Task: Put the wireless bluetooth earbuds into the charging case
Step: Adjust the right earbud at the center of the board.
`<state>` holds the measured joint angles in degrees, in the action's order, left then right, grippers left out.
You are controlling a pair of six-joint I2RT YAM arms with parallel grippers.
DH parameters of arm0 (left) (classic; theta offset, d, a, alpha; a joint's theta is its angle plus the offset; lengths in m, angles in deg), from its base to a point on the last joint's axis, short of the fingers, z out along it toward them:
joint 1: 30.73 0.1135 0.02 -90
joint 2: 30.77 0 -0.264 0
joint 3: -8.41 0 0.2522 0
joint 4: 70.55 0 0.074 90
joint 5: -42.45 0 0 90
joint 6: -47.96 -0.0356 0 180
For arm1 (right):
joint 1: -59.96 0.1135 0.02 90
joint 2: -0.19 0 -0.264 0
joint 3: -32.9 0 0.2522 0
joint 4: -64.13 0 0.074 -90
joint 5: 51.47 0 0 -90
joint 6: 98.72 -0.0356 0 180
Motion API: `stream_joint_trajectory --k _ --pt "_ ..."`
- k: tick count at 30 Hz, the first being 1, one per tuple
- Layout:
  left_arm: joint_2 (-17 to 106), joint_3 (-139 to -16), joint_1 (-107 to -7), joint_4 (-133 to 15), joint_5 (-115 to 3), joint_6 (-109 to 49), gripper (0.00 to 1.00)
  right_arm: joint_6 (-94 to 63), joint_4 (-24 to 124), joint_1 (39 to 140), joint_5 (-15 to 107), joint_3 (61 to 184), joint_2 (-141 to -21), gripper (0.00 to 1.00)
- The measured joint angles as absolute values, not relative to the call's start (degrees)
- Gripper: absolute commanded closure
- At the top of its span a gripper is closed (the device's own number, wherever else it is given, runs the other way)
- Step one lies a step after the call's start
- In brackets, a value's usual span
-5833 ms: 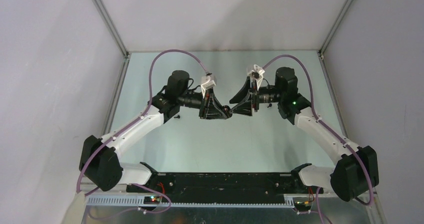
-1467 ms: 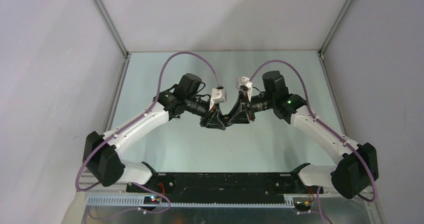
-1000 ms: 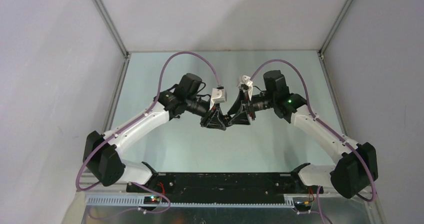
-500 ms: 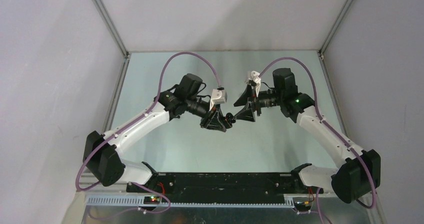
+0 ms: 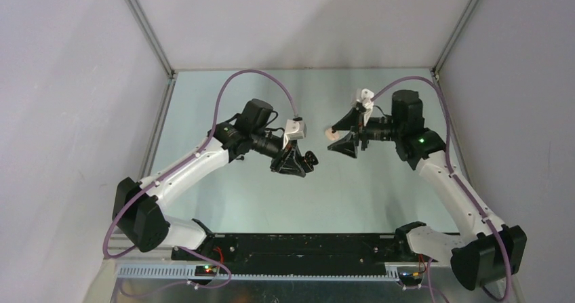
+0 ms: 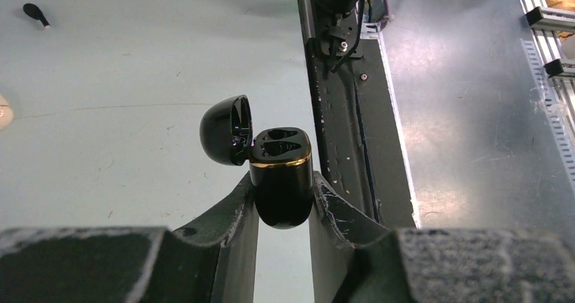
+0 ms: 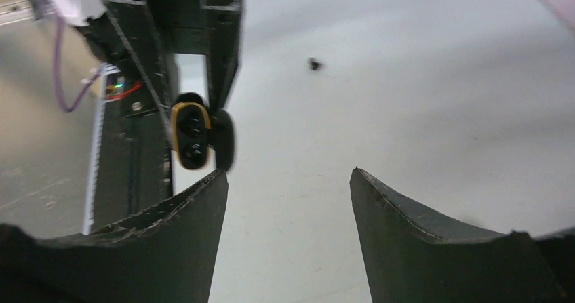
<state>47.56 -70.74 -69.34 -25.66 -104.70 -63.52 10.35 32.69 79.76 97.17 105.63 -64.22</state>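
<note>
My left gripper (image 5: 303,162) is shut on a glossy black charging case with a gold rim (image 6: 279,174) and holds it above the table. Its lid (image 6: 224,139) is swung open and both sockets look empty. The case also shows in the right wrist view (image 7: 190,139). My right gripper (image 5: 337,138) is open and empty, to the right of the case and apart from it; its jaws stand wide apart in the right wrist view (image 7: 288,181). One black earbud (image 6: 35,13) lies on the table. A tiny dark thing (image 7: 314,64) lies far off on the table. The white earbuds are not identifiable.
A small pale rounded thing (image 5: 331,133) sits on the table by my right gripper's fingers; it also shows at the left edge of the left wrist view (image 6: 3,111). The black base rail (image 5: 305,245) runs along the near edge. Grey walls enclose three sides.
The two grippers met at the case earlier. My right gripper has drawn back to the right and now stands open. The left arm still holds the case, whose lid is now open.
</note>
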Motion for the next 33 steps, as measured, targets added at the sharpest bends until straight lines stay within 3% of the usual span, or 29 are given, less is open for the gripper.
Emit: stream_joint_trajectory --k 9,17,25,33 --pt "45.42 -71.07 -65.58 -21.85 -102.84 -66.97 1.0 13.91 32.5 69.66 82.87 106.15 -66.29 0.28" --pt "40.28 -71.57 -61.38 -18.05 -101.66 -71.71 1.0 18.39 25.15 62.44 65.98 112.05 -82.4 0.28" --pt "37.79 -67.02 -59.63 -19.84 -101.24 -72.17 1.0 19.33 20.43 62.53 48.56 118.91 -96.13 0.3" --pt "34.51 -63.2 -59.63 -23.71 -100.35 -70.51 1.0 20.1 17.96 64.76 41.19 119.0 -102.12 0.33"
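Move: From the right hand the loose black earbud lies about 15 cm ahead, 17 cm right and 25 cm below; the pale case is some 18 cm ahead, 5 cm right, also on the board. The black charging case, held open by the left hand, is about 4 cm back, 7 cm left and 5 cm lower. From the left hand that earbud is roughly 18 cm ahead, 23 cm right, 20 cm below. Open right hand sweeps about 35 cm down, right and forward towards the earbud; left carries case 6 cm left. ##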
